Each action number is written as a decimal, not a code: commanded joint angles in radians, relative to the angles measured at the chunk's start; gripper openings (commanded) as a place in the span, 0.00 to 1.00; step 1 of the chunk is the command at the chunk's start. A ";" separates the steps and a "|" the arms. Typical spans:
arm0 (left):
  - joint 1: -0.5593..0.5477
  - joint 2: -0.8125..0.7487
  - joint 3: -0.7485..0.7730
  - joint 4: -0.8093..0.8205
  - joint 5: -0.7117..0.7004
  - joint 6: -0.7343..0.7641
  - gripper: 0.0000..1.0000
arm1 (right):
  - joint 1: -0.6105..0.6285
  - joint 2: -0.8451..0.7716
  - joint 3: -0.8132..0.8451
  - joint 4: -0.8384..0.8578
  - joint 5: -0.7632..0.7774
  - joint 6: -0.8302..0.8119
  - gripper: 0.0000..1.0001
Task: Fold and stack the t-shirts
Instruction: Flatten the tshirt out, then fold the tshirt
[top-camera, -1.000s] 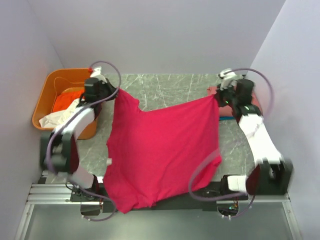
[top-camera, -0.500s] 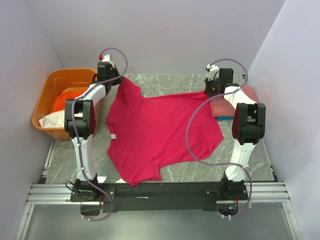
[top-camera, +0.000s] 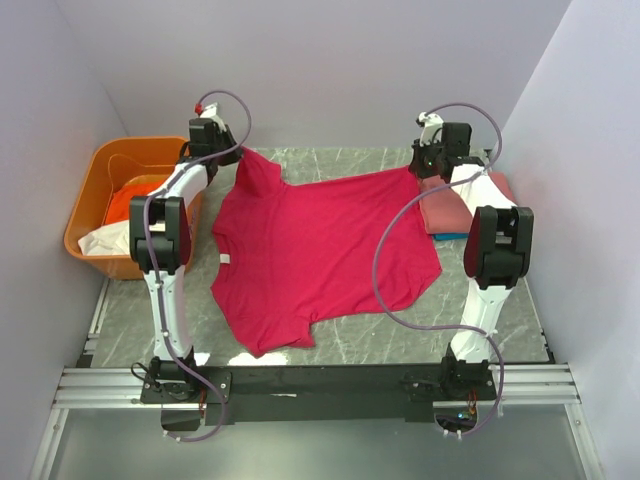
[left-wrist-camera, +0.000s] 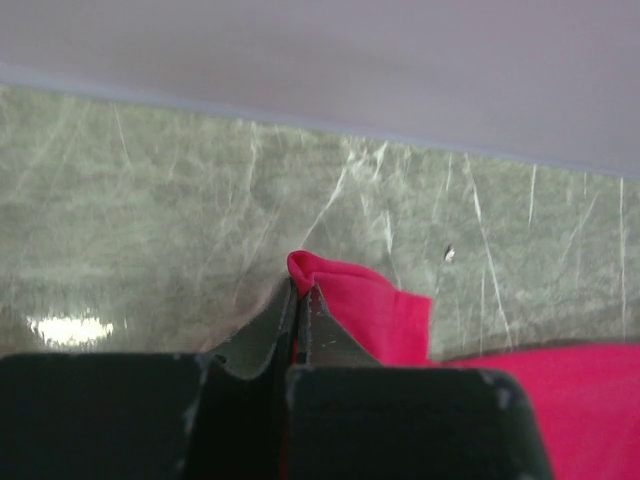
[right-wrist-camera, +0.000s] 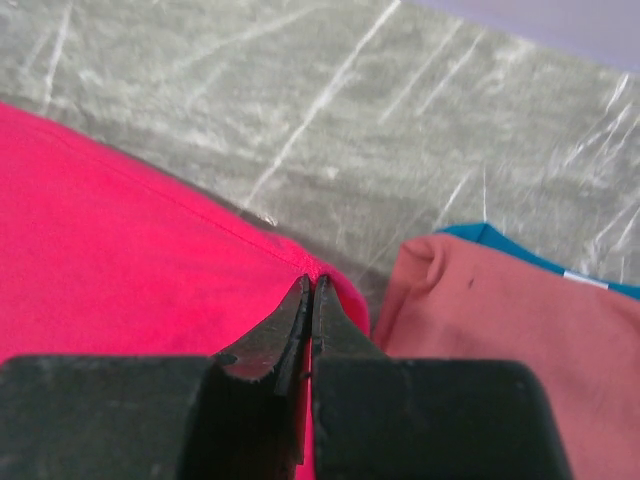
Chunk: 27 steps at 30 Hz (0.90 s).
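Observation:
A large crimson-pink t-shirt lies spread nearly flat on the marble table. At the shirt's far left corner, my left gripper is shut on a pinch of its cloth; in the left wrist view the left gripper holds that fold some way above the table. My right gripper is shut on the far right corner, and the right gripper pinches the hem there. A folded salmon-pink t-shirt lies on a blue one right beside that corner.
An orange plastic tub stands at the far left, holding an orange t-shirt and a white one. Walls close in the table at the back and on both sides. The folded salmon stack sits close to my right fingers.
Both arms have stretched to the far side and lowered the crimson shirt from hanging over the near edge to lying spread on the table. Both grips have held.

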 joint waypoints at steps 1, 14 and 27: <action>0.011 -0.099 -0.068 0.059 0.060 0.006 0.00 | 0.002 0.002 0.036 0.011 -0.028 0.030 0.00; 0.011 -0.426 -0.396 0.153 0.115 0.013 0.00 | -0.013 -0.071 -0.065 0.023 -0.068 0.039 0.00; 0.011 -0.582 -0.577 0.088 0.178 0.049 0.00 | -0.023 -0.127 -0.131 0.016 -0.100 0.043 0.00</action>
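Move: The t-shirt hangs from both closed grippers by its far edge, most of it already on the table. Its middle lies about 23 cm back from the left hand, 19 cm right and 12 cm below; from the right hand, some 18 cm back, 22 cm left and 12 cm below. The orange bin stands about 27 cm left of the left hand and 12 cm back; the folded stack lies some 17 cm right of the right hand and 8 cm back. The t-shirt's far edge, still pinched at both ends, is brought back towards the bases over its resting body: the left hand draws back about 12 cm, dipping first, then lifting well up and starting to sink again, ending some 6 cm higher. The right hand eases back only 3 cm and slightly down. Both grippers stay shut. ##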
